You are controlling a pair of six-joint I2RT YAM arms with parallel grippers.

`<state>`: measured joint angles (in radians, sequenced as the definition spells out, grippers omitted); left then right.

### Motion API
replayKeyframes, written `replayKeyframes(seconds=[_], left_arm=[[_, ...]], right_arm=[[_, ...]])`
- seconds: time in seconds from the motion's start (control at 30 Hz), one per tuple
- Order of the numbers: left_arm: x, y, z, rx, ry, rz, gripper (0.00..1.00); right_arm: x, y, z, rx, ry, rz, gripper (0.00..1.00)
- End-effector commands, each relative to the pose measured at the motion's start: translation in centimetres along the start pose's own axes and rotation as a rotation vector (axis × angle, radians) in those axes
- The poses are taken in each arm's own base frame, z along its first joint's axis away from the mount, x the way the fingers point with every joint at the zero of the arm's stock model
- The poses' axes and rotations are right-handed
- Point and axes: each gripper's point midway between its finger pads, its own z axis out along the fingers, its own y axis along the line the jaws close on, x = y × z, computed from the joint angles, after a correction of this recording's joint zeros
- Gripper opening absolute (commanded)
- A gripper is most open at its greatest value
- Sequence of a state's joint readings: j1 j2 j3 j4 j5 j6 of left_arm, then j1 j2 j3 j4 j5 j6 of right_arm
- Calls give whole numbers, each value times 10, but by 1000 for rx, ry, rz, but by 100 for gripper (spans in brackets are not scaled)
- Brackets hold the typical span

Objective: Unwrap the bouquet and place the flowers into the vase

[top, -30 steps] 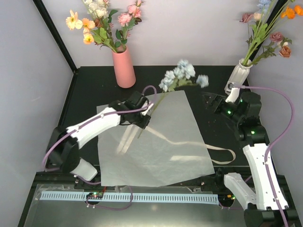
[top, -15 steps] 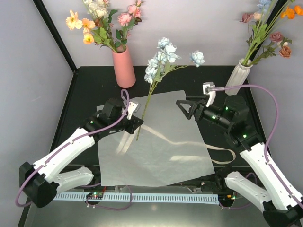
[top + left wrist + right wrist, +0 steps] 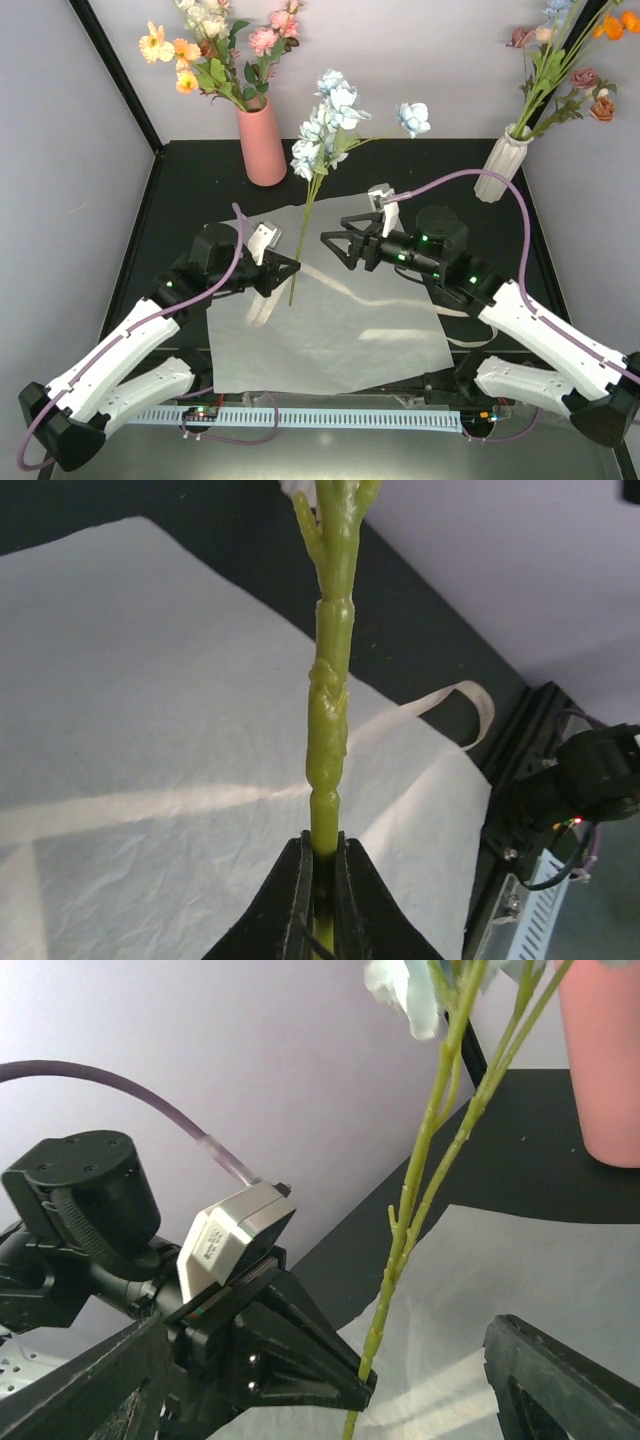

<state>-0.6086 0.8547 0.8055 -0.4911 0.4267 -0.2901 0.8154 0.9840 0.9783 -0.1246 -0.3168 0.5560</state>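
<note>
My left gripper (image 3: 291, 266) is shut on the lower stem of a light blue flower (image 3: 326, 115), which stands almost upright above the white wrapping paper (image 3: 340, 320). In the left wrist view the green stem (image 3: 329, 680) rises straight from the shut fingers (image 3: 298, 880). My right gripper (image 3: 335, 250) is open just right of that stem, not touching it. The right wrist view shows the stem (image 3: 412, 1215) between its spread fingers (image 3: 90, 1390). The white ribbed vase (image 3: 500, 165) at the back right holds several flowers (image 3: 565, 60).
A salmon-pink vase (image 3: 262, 140) with its own bunch stands at the back, left of centre. The cream ribbon (image 3: 470, 318) lies loose at the paper's right edge. A black frame post (image 3: 115, 75) runs along the back left.
My left gripper has lifted the blue flower from a tilt to nearly upright. My right arm has swung left from the white vase to beside the stem.
</note>
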Motion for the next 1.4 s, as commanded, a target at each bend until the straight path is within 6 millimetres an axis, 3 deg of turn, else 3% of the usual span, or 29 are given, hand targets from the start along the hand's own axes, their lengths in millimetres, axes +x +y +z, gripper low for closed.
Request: replayKeyframes(seconds=[0.0, 0.2, 0.37, 0.7, 1.17, 1.27, 1.37], left_arm=[[-12, -19, -11, 91, -76, 27, 2], [-7, -29, -18, 144, -86, 48, 1], [-4, -36, -22, 177, -93, 77, 2], [2, -41, -24, 209, -89, 107, 2], [11, -43, -22, 219, -69, 134, 3], [12, -40, -22, 203, -65, 131, 19], [15, -34, -23, 168, -55, 131, 52]], right_arm=[[-23, 13, 9, 4, -77, -37, 86], [-26, 5, 27, 47, -90, -6, 83], [-28, 3, 44, 59, -72, 3, 74], [-36, 4, 58, 60, -69, 0, 45], [-37, 8, 60, 43, -56, -11, 3], [-41, 10, 56, 49, -68, -28, 1], [-50, 8, 49, 85, -93, -77, 2]])
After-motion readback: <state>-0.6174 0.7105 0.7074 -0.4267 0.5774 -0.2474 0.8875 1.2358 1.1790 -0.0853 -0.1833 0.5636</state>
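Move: The right gripper, open and empty, has the bare stem of the blue flowers just under the leaves about 5 cm ahead and 5 cm to its left, at its own height. The blossoms sit some 10 cm ahead, 4 left and 11 up; the pink vase's middle is roughly 22 ahead, 18 left and 25 below. The left gripper, holding the stem lower down, has the right gripper about 7 cm to its right, 1 ahead and 11 above. Bring the right gripper left and forward, about 5 cm left and 4 cm forward, onto the stem under the leaves, closing its fingers until they pinch it. Meanwhile draw the left gripper back some 4 cm, still holding the stem lower down and turning slightly clockwise; once the right has closed, start opening the left fingers to let go. ##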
